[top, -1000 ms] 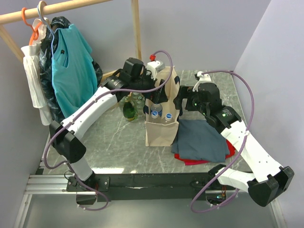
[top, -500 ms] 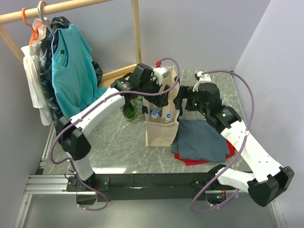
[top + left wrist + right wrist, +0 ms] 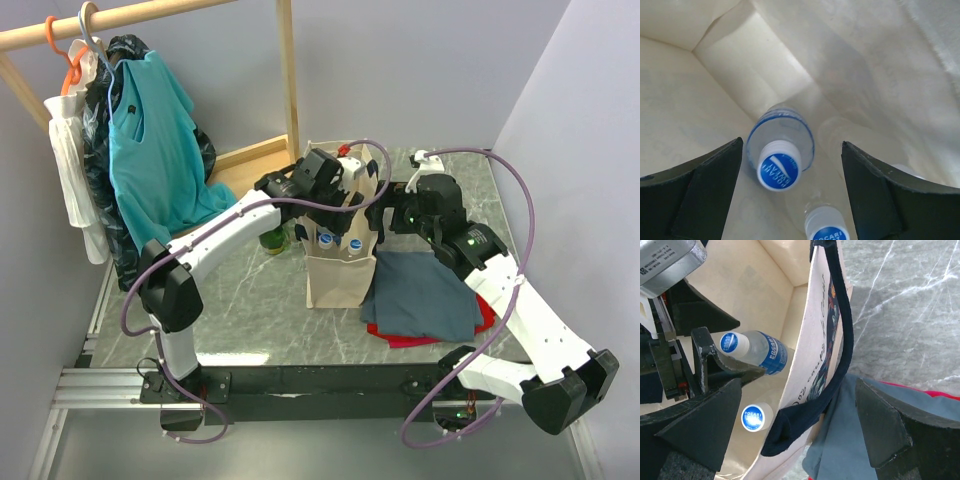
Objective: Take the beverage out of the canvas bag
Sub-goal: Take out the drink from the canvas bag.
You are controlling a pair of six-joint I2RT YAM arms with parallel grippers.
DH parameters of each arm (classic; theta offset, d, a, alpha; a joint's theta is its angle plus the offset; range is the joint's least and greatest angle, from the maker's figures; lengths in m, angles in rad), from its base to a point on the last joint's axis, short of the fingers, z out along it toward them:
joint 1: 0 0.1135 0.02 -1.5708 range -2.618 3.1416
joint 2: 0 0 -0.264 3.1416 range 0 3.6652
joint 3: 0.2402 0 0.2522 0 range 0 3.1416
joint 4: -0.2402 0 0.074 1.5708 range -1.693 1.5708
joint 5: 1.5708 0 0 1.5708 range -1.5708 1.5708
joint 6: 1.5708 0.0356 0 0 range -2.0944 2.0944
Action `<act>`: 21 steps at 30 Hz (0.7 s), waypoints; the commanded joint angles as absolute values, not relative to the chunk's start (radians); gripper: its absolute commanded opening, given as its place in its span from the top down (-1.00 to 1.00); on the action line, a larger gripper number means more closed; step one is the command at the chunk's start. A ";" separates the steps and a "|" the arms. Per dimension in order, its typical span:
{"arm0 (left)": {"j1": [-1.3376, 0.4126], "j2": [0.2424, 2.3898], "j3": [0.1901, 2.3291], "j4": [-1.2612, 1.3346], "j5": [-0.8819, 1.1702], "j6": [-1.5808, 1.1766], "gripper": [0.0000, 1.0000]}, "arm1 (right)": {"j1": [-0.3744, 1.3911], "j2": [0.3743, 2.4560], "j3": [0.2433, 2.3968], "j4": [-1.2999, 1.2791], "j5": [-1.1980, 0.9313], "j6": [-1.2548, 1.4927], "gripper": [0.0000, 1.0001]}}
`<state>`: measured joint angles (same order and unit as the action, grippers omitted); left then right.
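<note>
The canvas bag [image 3: 335, 282] stands upright mid-table, beige with navy handles [image 3: 842, 340]. Inside it stand three clear bottles of beverage with blue caps [image 3: 326, 240] [image 3: 355, 243]. My left gripper [image 3: 335, 220] reaches down into the bag's mouth. In the left wrist view the left gripper [image 3: 792, 144] is open, with one bottle [image 3: 781, 150] between its fingers but not touching them, and a second cap [image 3: 827, 227] lower down. My right gripper [image 3: 797, 390] is open astride the bag's right wall [image 3: 815, 330] and handle. Two bottles [image 3: 760, 351] [image 3: 754, 418] show there.
Green glass bottles [image 3: 272, 238] stand just left of the bag. A folded grey-blue cloth [image 3: 425, 295] over a red one [image 3: 400, 340] lies against its right side. A wooden clothes rail with a teal shirt [image 3: 150, 130] fills the back left.
My left arm has lowered its gripper into the bag, jaws narrowing a little. The right arm has stayed put.
</note>
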<state>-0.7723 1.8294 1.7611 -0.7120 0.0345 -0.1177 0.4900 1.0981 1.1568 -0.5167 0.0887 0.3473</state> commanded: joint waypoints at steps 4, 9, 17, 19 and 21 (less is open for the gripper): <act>-0.776 1.804 1.812 -0.747 -0.052 -0.126 -0.64 | 0.483 1.101 1.164 -0.482 0.095 0.345 -1.00; -0.776 1.790 1.790 -0.730 -0.035 -0.126 -0.44 | 0.483 1.103 1.164 -0.485 0.091 0.347 -1.00; -0.778 1.796 1.805 -0.739 -0.052 -0.130 -0.23 | 0.482 1.101 1.161 -0.482 0.095 0.348 -1.00; -0.776 1.790 1.802 -0.732 -0.048 -0.135 -0.20 | 0.482 1.101 1.161 -0.480 0.094 0.347 -1.00; -0.778 1.786 1.799 -0.732 -0.044 -0.133 -0.15 | 0.482 1.106 1.163 -0.482 0.092 0.345 -1.00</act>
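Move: The Powerade bottle, leaning inside the canvas bag, has its middle about 2 cm ahead, 1 cm right and 6 cm below the left gripper, its cap already showing between the open fingers. Two more blue-capped bottles stand nearer the robot: the left rear bottle about 4 cm back, level sideways, and the right rear bottle some 5 cm back and 6 cm right, both around 8 cm down. From the right hand the Powerade lies roughly 3 cm ahead, 9 cm left and 14 cm down. Keep the left gripper down inside the bag and ease it about 1 cm to the left so the Powerade is centred between the fingers. Then close them from nearly wide to a bit over half open, bringing a pad against each side of the bottle just below its cap, without lifting yet. ##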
